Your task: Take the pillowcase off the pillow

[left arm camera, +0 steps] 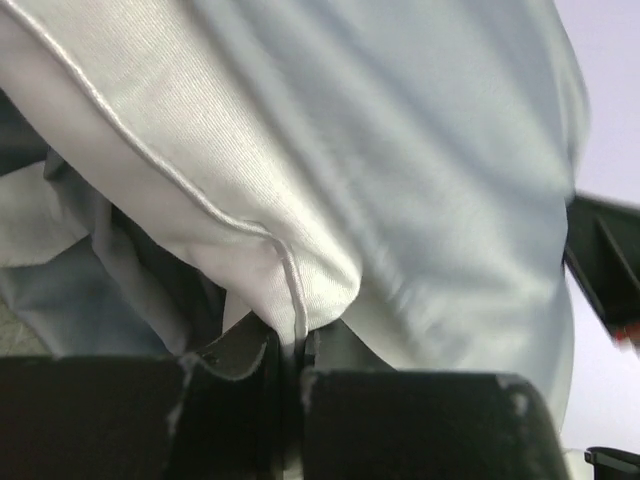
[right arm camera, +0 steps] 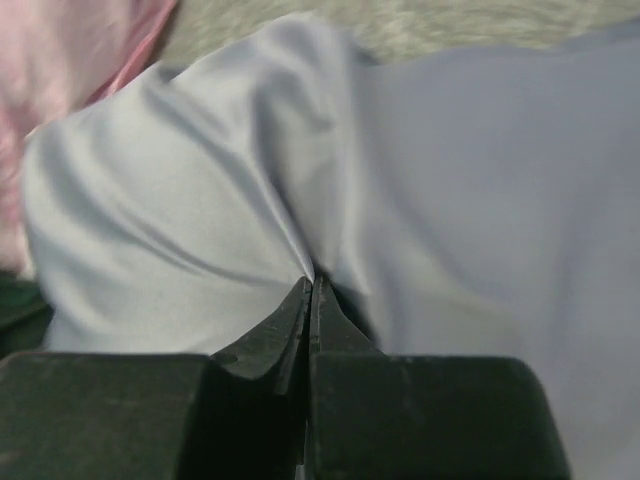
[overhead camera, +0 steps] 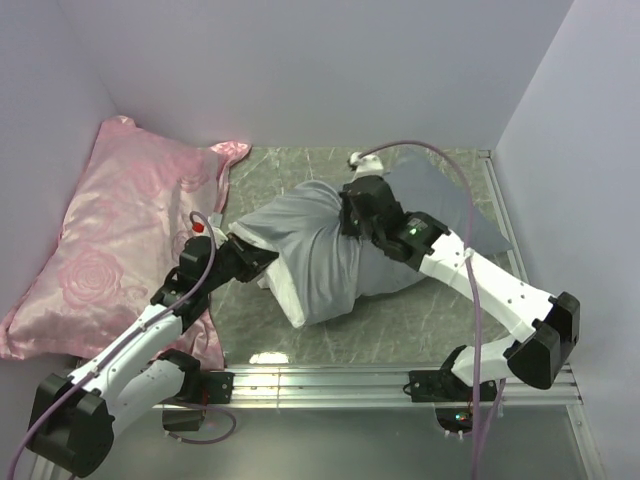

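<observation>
The grey pillowcase [overhead camera: 322, 245] lies bunched over the pillow at the middle of the table, its far end spread flat towards the back right. A white corner of the pillow [overhead camera: 288, 296] pokes out at the near left. My left gripper [overhead camera: 263, 262] is shut on the seam of the pillow's white end; in the left wrist view the piped seam of the pillow [left arm camera: 330, 150] runs down between the tips of the left gripper [left arm camera: 292, 345], with the pillowcase [left arm camera: 85, 295] crumpled to the left. My right gripper [overhead camera: 346, 216] sits on top of the bundle. In the right wrist view the right gripper [right arm camera: 311, 287] is shut on a pinched fold of the pillowcase [right arm camera: 180, 210].
A pink rose-patterned satin pillow [overhead camera: 115, 235] fills the left side, close behind my left arm, and shows at the right wrist view's top left [right arm camera: 70, 50]. Walls close in the back and both sides. A metal rail [overhead camera: 330, 380] runs along the near edge of the marble tabletop [overhead camera: 400, 310].
</observation>
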{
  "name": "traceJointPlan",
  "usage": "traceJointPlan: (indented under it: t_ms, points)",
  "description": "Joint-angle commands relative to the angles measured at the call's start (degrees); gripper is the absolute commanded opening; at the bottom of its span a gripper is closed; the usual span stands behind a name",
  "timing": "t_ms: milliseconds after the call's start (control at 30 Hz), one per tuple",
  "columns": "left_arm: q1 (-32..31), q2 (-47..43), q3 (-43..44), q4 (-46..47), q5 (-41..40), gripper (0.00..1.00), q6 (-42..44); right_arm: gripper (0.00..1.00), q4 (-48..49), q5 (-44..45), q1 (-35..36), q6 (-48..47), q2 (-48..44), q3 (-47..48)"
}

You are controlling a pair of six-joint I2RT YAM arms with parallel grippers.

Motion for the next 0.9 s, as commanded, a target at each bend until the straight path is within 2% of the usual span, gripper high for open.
traceJointPlan:
  t_ms: [0,133,267,400,467,600,700,800,833,867]
  points:
    - [-0.24,-3.6,3.69,0.57,1.37,0.01,1.34,0.0,-2.88,5.87,-6.76,0.76,0.39,3.63]
    - [-0.24,-5.97,3.08,-1.45,1.64,0.01,1.52,0.0,-5.08,9.31,-13.09,1.55,4.61,6.36]
    - [-0.07,-8.78,3.34,-4.18,1.46,0.01,2.04,0.0,-3.68,10.63,-20.46,3.04,6.82,3.92]
    - [0.55,-10.72,4.39,-7.69,1.19,0.01,3.45,0.0,-1.74,7.65,-30.48,4.36,7.43,1.27]
    - [1.07,-11.95,4.92,-9.01,1.28,0.0,3.71,0.0,-1.13,6.51,-32.86,3.93,7.61,0.22]
    - [1.43,-11.61,6.15,-7.44,3.3,0.01,3.63,0.02,1.41,0.64,-31.12,3.4,5.16,-3.2]
    - [1.51,-10.64,7.9,-4.11,4.45,0.01,3.45,0.1,1.6,0.0,-28.48,3.14,4.45,-5.24]
    - [1.52,-7.66,14.13,-4.1,3.22,0.01,3.63,0.29,1.95,-4.37,-28.13,3.05,2.96,-6.2]
    - [1.52,-6.34,18.67,-3.48,3.39,0.01,3.11,0.44,2.3,-5.79,-27.95,3.4,1.82,-6.21]
    - [1.52,-3.55,21.42,-1.56,3.39,0.01,2.32,0.48,3.35,-7.45,-27.95,3.22,0.5,-5.77]
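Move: The right hand already pinches a fold of the grey pillowcase; the case's closed end, the way it is to be dragged, lies some 28 cm to its right, 8 cm farther out and about 18 cm lower. The left hand already holds one corner of the white pillow, and from it the pinched fold is about 19 cm right, 8 cm ahead and slightly higher. The pillow's bare near corner sits about 12 cm back from the left hand, 7 cm right and 8 cm below. The right hand drags the pinched fold to the right and forward towards the case's closed end, about 18 cm right and 10 cm out, sinking some 5 cm and turning about 30 degrees clockwise, then eases back a couple of centimetres while its fingers open partway with cloth still between them. Against this the left hand keeps its shut grip on the pillow corner, drawing back slightly and lifting it about 6 cm. ##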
